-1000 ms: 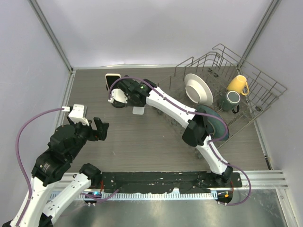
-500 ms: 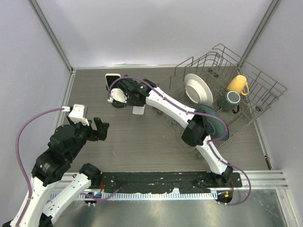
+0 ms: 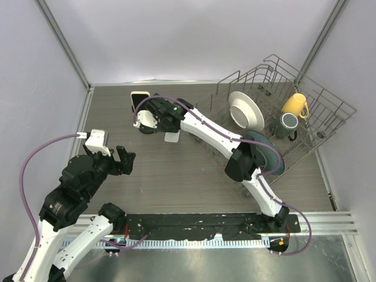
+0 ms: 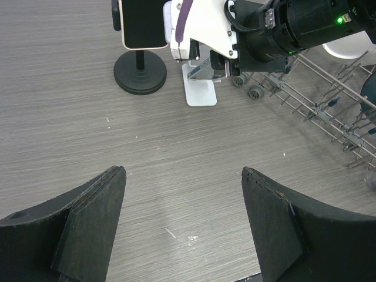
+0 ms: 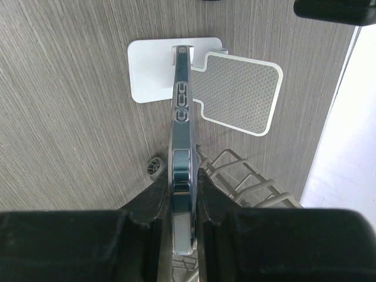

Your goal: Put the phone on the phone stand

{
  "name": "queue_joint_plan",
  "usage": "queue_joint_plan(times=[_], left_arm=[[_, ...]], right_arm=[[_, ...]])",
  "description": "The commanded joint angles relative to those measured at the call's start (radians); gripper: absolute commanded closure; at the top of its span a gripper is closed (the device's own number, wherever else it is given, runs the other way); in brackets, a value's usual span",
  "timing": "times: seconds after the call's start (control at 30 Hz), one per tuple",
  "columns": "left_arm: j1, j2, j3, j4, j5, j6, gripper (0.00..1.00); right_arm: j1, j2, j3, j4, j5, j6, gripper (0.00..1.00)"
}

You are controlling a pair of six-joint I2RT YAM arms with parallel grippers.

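My right gripper (image 5: 183, 191) is shut on a dark teal phone (image 5: 181, 135), held edge-on in a clear case. The phone's far end hangs right over the white phone stand (image 5: 151, 70), beside its grey padded plate (image 5: 241, 94); I cannot tell whether they touch. From above, the right gripper (image 3: 154, 121) sits just behind the white stand (image 3: 171, 137). My left gripper (image 4: 183, 220) is open over bare table at the near left, well short of the stand (image 4: 200, 91); it also shows in the top view (image 3: 123, 160).
A black round-based stand (image 4: 140, 71) carries another phone (image 4: 144, 23) just left of the white stand. A wire dish rack (image 3: 320, 114) with a white plate (image 3: 247, 111), a dark plate, a yellow mug (image 3: 295, 106) and a green mug fills the back right. Rack wheels (image 5: 154, 166) lie near the phone.
The right wrist with the phone has shifted very slightly toward the back. The left arm has not moved.
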State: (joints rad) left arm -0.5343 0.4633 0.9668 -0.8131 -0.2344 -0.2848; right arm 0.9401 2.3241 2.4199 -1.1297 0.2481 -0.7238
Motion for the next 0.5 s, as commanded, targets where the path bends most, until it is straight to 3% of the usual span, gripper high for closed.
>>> queue_joint_plan(times=[0.0,0.2,0.47], left_arm=[[0.003,-0.005,0.020,0.009,0.014,0.001,0.17],[0.002,-0.008,0.019,0.006,0.014,-0.001,0.16],[0.002,-0.008,0.023,0.006,0.015,-0.002,0.17]], right_arm=[[0.000,-0.006,0.053,0.041,0.029,-0.019,0.77],[-0.001,-0.006,0.050,0.057,0.057,-0.006,0.55],[-0.009,-0.009,0.064,0.097,0.092,-0.008,0.45]])
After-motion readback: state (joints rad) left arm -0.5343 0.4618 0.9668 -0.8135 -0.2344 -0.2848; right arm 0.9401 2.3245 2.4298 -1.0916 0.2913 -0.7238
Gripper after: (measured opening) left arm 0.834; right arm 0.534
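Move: The right hand holds a phone whose lower end is already on the white phone stand; the stand's middle lies some 5 cm ahead of this hand, about 2 cm to its left and 12 cm below. The black stand with another phone is roughly 12 cm left of the white one and 2 cm farther out, and the dish rack's nearest corner about 9 cm to its right. From the left hand the white stand lies about 24 cm ahead, 11 cm right and 24 cm below. Opening first, the right hand's fingers spread from their closed grip to about half wide and let go of the phone on the white stand. The hand then eases forward and up by about 1 cm each way, carrying the farther finger clear of the phone while the nearer one stays close beside it. ##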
